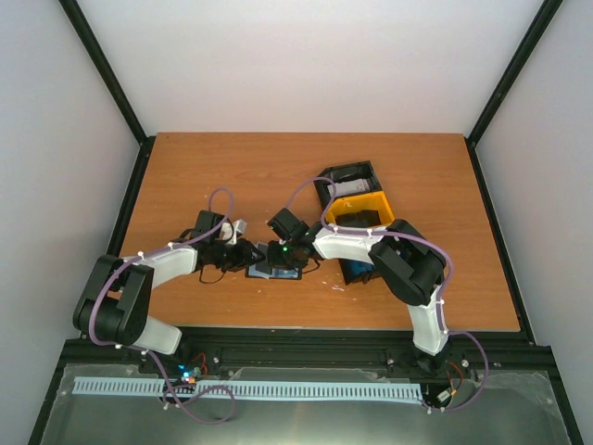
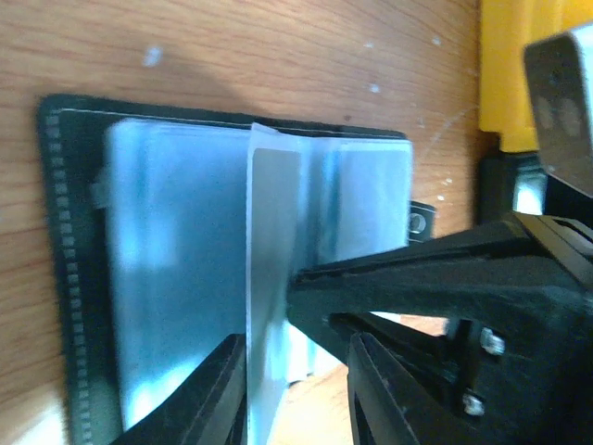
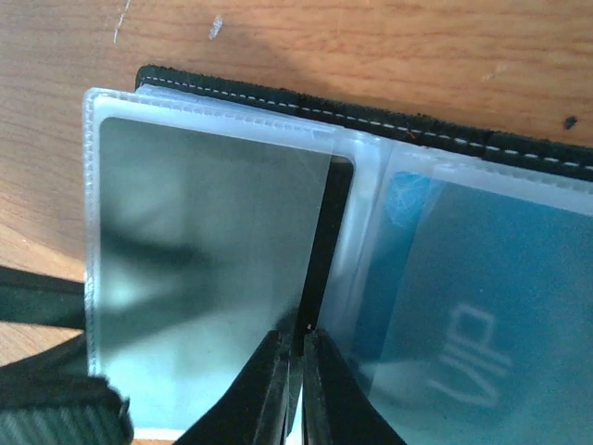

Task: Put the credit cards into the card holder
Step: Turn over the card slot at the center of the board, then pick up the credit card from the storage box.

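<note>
The black card holder point(image 1: 275, 272) lies open on the table between both grippers. Its clear sleeves show in the left wrist view point(image 2: 176, 260), and its stitched black edge point(image 3: 371, 116) in the right wrist view. One sleeve holds a blue credit card point(image 3: 463, 278); the one beside it holds a grey card point(image 3: 204, 241). A thin leaf point(image 2: 273, 213) stands on edge at the fold; whether it is a card or a sleeve page is unclear. My right gripper point(image 3: 304, 332) is shut, its fingertips against it. My left gripper point(image 2: 296, 352) stands open, its left finger beside the leaf.
A black-and-yellow tray point(image 1: 371, 199) stands behind the right arm, and its yellow wall point(image 2: 505, 74) shows in the left wrist view. Another blue card point(image 1: 357, 271) lies in the tray under the right arm. Black frame rails border the table.
</note>
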Robot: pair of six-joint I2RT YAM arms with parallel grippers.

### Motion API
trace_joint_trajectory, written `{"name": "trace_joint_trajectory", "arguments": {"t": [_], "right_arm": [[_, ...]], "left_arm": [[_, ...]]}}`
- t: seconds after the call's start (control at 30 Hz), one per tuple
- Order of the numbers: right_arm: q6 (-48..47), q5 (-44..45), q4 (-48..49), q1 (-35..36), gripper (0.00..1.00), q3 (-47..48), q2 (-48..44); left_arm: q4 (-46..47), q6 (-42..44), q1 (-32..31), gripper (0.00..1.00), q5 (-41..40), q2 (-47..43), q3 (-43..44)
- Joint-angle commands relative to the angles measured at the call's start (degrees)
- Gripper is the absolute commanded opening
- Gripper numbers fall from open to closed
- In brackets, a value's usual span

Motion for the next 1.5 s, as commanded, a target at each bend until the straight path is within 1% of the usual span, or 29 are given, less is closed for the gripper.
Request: {"name": "trace_joint_trajectory", "arguments": {"t": [0.0, 0.13, 0.23, 0.33, 0.43, 0.53, 0.63, 0.7, 0.83, 0.9, 0.93, 1.03, 1.13, 1.2, 1.33, 1.47], "right_arm": [[0.66, 4.12, -1.03, 0.37, 0.07, -1.18, -2.69], [0.66, 11.88, -1.83, 0.28, 0.09, -2.81, -8.93], [1.67, 20.26, -6.44, 0.11, 0.11, -3.16, -12.82], [2.74, 28.53, -10.66, -0.21, 0.12, -3.85, -16.96], [2.70, 32.88, -11.43, -1.93, 0.14, -5.92, -22.20], [1.99, 33.57, -12.46, -4.89, 0.16, -7.97, -27.24], [-0.06, 31.35, -13.41, -8.33, 0.19, -9.59, -31.58], [-1.89, 29.01, -14.24, -10.95, 0.22, -10.51, -34.38], [-4.82, 25.89, -17.36, -16.02, 0.27, -11.94, -40.06], [-6.57, 25.24, -18.80, -18.76, 0.30, -11.50, -41.60], [-7.53, 25.17, -19.46, -19.98, 0.33, -10.88, -42.01], [-11.29, 23.39, -20.29, -24.32, 0.39, -7.53, -41.22], [-15.42, 19.59, -20.73, -27.08, 0.43, -2.73, -37.07], [-18.46, 16.29, -21.44, -28.09, 0.45, 0.39, -33.13], [-24.88, 12.57, -23.47, -28.78, 0.49, 6.40, -26.06], [-29.22, 11.24, -26.45, -29.88, 0.51, 12.02, -18.88]], "left_arm": [[4.47, 2.44, -0.12, 0.30, 8.33, -0.10, 1.25], [7.11, 3.41, -0.12, 0.31, 13.93, 0.77, 1.29], [10.57, 1.44, -0.16, 0.35, 17.54, 2.21, 1.42], [12.60, -0.68, -0.64, 0.37, 18.59, 4.24, 1.97], [13.49, -0.87, -2.27, 0.40, 19.25, 6.45, 3.19], [13.81, -0.51, -4.84, 0.41, 21.18, 9.68, 5.35], [12.95, 0.53, -6.37, 0.41, 22.36, 12.32, 7.99], [10.95, 2.07, -6.45, 0.41, 22.09, 12.34, 9.73], [4.84, 6.44, -6.37, 0.44, 17.66, 10.48, 14.17], [2.31, 7.77, -6.17, 0.45, 13.47, 9.08, 16.01], [1.21, 7.91, -5.85, 0.49, 10.84, 8.29, 16.88], [-0.35, 7.77, -3.55, 0.55, 4.63, 6.49, 18.65], [-3.73, 8.10, -0.41, 0.61, 1.60, 6.28, 20.44], [-5.51, 8.85, 0.56, 0.64, -0.48, 6.54, 21.70], [-7.43, 9.82, 1.83, 0.68, -4.38, 6.96, 22.06], [-8.26, 10.88, 4.18, 0.68, -4.87, 7.93, 20.93]]}}
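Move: Between the left fingers' tips stands the half-raised card slot leaf, its middle some 2 cm ahead, 2 cm right and 1 cm lower; the holder's right page lies about 6 cm right, 2 cm ahead and 4 cm below. From the right hand, closed at the holder's spine, the yellow compartment is roughly 21 cm right and 12 cm ahead at like height, the white-card compartment 17 cm right and 22 cm ahead, and the leaf 3 cm left and 1 cm ahead. Sweeping about 8 cm right over the holder, the left hand takes the slot leaf over the spine, rolling some 20 degrees, then leaves it, rising and swinging forward and back left while its fingers open wide. The right hand's closed fingertips come off the spine; it climbs and swings right and forward over the yellow compartment, roughly 23 cm right and 17 cm up, opening to half and tipping fingers back towards its base. ##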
